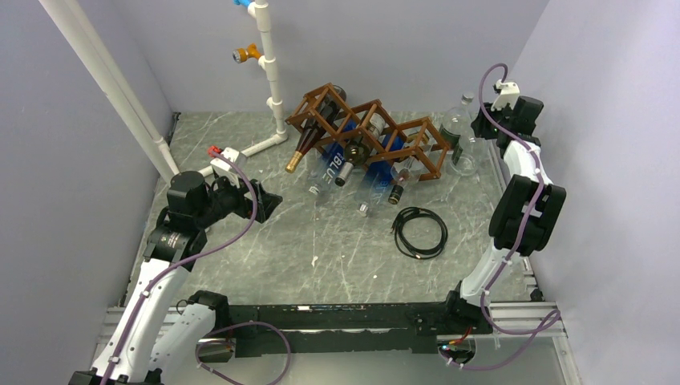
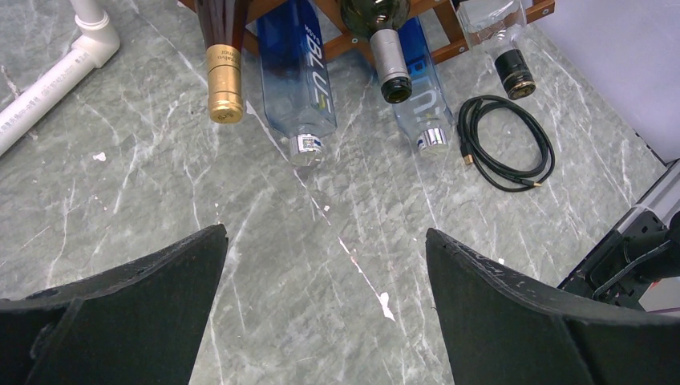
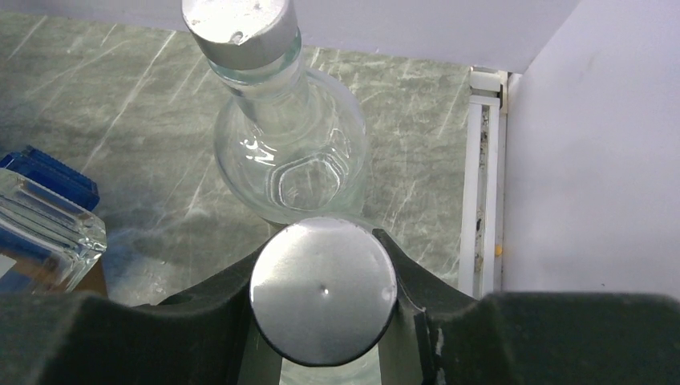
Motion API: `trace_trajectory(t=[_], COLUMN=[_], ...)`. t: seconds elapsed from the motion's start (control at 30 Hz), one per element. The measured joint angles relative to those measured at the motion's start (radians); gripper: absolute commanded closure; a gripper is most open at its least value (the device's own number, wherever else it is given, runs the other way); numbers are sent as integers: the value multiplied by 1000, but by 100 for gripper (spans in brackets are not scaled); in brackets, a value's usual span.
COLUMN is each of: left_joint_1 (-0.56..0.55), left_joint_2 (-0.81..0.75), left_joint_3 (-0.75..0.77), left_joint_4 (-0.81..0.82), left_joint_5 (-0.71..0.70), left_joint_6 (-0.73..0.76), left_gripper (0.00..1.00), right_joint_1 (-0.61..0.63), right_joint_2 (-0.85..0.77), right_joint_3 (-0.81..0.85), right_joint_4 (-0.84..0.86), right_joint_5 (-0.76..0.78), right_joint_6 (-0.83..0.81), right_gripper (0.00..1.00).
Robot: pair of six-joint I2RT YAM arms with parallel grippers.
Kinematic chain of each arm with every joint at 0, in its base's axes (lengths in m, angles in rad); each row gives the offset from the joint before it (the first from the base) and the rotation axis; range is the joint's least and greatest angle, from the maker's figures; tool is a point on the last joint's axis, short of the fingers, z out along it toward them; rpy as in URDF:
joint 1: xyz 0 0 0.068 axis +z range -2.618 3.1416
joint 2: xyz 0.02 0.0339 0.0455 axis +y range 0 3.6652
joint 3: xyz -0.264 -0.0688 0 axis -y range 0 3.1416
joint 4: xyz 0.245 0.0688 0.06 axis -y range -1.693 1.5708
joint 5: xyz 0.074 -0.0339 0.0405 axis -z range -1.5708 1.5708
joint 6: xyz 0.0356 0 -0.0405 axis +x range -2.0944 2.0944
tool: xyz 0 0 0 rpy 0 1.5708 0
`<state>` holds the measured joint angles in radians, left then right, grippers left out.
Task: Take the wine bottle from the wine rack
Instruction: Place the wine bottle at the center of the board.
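Note:
The brown wooden wine rack (image 1: pixel 413 144) stands at the back of the table with several bottles lying in its cells, necks toward me, among them a dark gold-capped one (image 2: pixel 224 84). Right of the rack, my right gripper (image 3: pixel 323 298) is shut on the silver cap of an upright clear wine bottle (image 3: pixel 323 289), which is out of the rack. A second clear bottle (image 3: pixel 289 164) stands just behind it. My left gripper (image 2: pixel 325 237) is open over bare table in front of the rack, holding nothing.
A coiled black cable (image 1: pixel 419 233) lies in front of the rack's right end. A white pipe frame (image 1: pixel 269 64) rises at the back left. Blue bottles (image 2: pixel 298 76) stick out of the rack's lower cells. A metal rail (image 3: pixel 481 176) and the wall sit close on the right.

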<state>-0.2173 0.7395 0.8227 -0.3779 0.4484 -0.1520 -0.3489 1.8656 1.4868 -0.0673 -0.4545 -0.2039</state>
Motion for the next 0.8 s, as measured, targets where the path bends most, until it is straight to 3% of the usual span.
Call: trace_trajectory(t=[0.27,0.4,0.53,0.8], left_joint_1=[1,1,1,1], left_joint_2=[0,0,0,-2], left_joint_3=[0,0,0,0], left_joint_4=[0,0,0,0], left_joint_5=[0,0,1,8], left_joint_6=[0,0,0,0], left_gripper=[1,1,1,0], right_joint_1=[0,0,-2,3], right_joint_2=[5,5,2,-92], right_joint_3=[4,4,-3,-50], right_joint_4=[-1,-7,-6,18], right_joint_5=[-15,-32,-46,-56], right_joint_6=[-12,-34,-43,-66], right_gripper=[85,66,39,17])
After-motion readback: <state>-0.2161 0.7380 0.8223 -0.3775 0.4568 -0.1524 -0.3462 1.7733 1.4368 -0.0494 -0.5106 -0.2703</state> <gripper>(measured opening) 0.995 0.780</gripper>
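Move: The clear bottle the right hand still grips by its neck stands upright directly below, its middle some 10 cm under the hand. A second clear bottle with a silver cap stands about 8 cm farther out and 4 cm to the left, at much the same height. The wine rack's middle is roughly 28 cm left of the hand and 5 cm farther out, low down. From the left hand, the gripped bottle is about 27 cm ahead and 54 cm to the right, well below. Almost in place at first, the right hand keeps its grip on the bottle neck, easing about half a centimetre left; then its fingers open wide around the neck and it lifts about 3 cm, drawing back and left a little over 1 cm each. The wrist turns slightly counter-clockwise and tips up, a few degrees. ##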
